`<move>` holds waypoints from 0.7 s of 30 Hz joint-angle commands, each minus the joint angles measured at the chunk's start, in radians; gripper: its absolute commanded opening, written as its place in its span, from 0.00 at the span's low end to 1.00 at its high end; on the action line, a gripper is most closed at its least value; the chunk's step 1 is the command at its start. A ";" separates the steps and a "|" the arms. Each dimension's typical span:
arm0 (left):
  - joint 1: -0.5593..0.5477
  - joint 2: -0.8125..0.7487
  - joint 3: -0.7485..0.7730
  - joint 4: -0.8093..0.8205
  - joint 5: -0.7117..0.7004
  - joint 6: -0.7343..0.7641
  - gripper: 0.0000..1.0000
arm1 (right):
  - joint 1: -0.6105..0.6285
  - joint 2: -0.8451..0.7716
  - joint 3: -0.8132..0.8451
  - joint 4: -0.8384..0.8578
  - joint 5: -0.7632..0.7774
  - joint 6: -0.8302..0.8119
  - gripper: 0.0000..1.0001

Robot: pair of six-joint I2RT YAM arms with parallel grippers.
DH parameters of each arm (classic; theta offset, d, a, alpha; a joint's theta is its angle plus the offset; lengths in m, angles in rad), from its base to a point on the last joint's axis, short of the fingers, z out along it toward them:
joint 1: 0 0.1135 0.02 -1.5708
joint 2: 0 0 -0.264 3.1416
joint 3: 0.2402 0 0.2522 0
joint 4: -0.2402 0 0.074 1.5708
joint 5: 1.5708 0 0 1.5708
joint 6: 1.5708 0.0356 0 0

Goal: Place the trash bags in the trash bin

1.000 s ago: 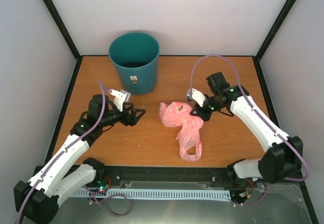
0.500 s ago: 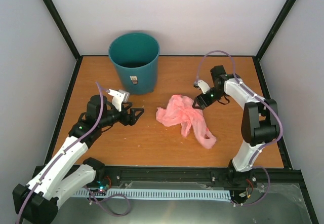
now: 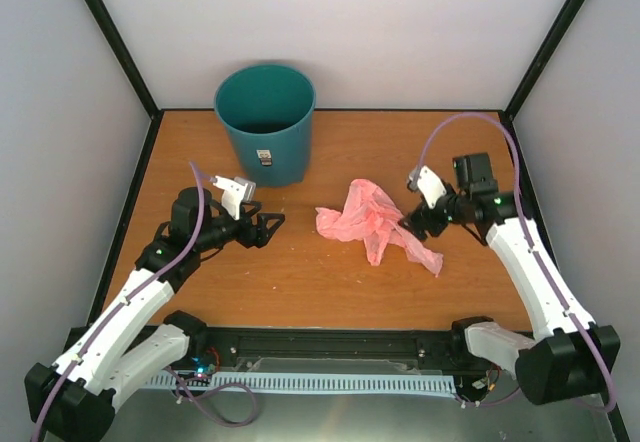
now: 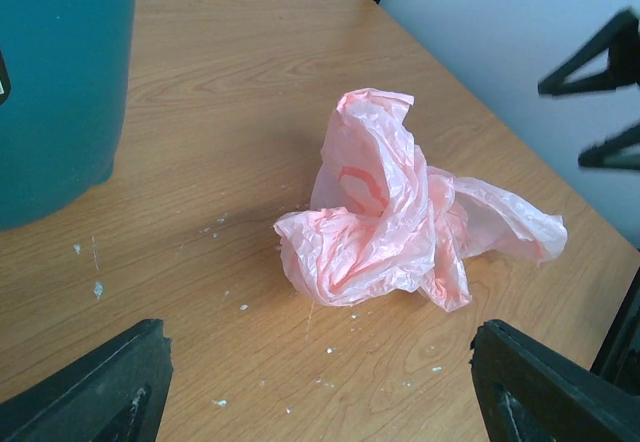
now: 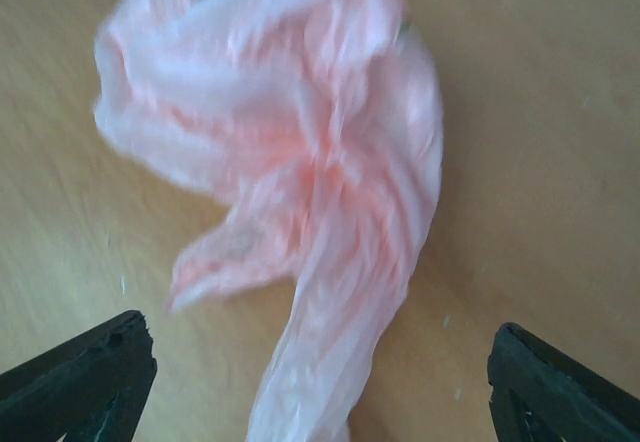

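The crumpled pink trash bag (image 3: 370, 220) lies on the wooden table, right of centre, with a loose tail trailing toward the front right. It shows large in the left wrist view (image 4: 390, 212) and blurred in the right wrist view (image 5: 300, 182). My right gripper (image 3: 411, 224) hangs open just right of the bag. The tail runs under and between its spread fingers (image 5: 100, 367) without being pinched. My left gripper (image 3: 275, 224) is open and empty, pointing at the bag from the left with a gap between them (image 4: 320, 362). The teal trash bin (image 3: 265, 122) stands upright at the back left (image 4: 55, 82).
Black frame posts stand at the back corners, and the enclosure's white walls close the table's sides. Small white crumbs (image 4: 230, 307) dot the wood between the left gripper and the bag. The right gripper's black fingers (image 4: 600, 92) show beyond the bag in the left wrist view.
My right gripper went from shut on the bag to open and let it go. The right arm swung to the right, and the bag shifted right on the table. The left arm stayed still.
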 commanded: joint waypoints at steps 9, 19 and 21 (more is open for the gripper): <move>-0.008 0.032 0.020 0.007 0.026 -0.006 0.81 | 0.005 -0.066 -0.325 0.097 0.330 -0.167 0.94; -0.008 0.070 0.036 -0.022 0.029 0.018 0.81 | 0.005 0.044 -0.345 0.124 0.198 -0.117 0.68; -0.008 0.083 0.039 -0.026 0.023 0.018 0.78 | 0.005 0.042 -0.333 0.099 0.148 -0.108 0.55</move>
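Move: The pink trash bag's middle lies about 5 cm ahead of the right hand, 8 cm to its left and 15 cm below. Its loose tail is nearer, roughly 4 cm back, 5 cm to the right and 16 cm below that hand. The trash bin stands some 25 cm ahead and 33 cm left of the same hand, its middle about 4 cm lower. From the left hand, the bag is about 9 cm ahead, 21 cm to the right and 16 cm below. Coming down astride the bag's loose tail, the open right fingers begin to close around it near the table, still well short of shut. The hand gets there by sinking about 14 cm while easing back and to the right some 4 to 5 cm each, its wrist tilting roughly 20 degrees so the fingers point more steeply down. ##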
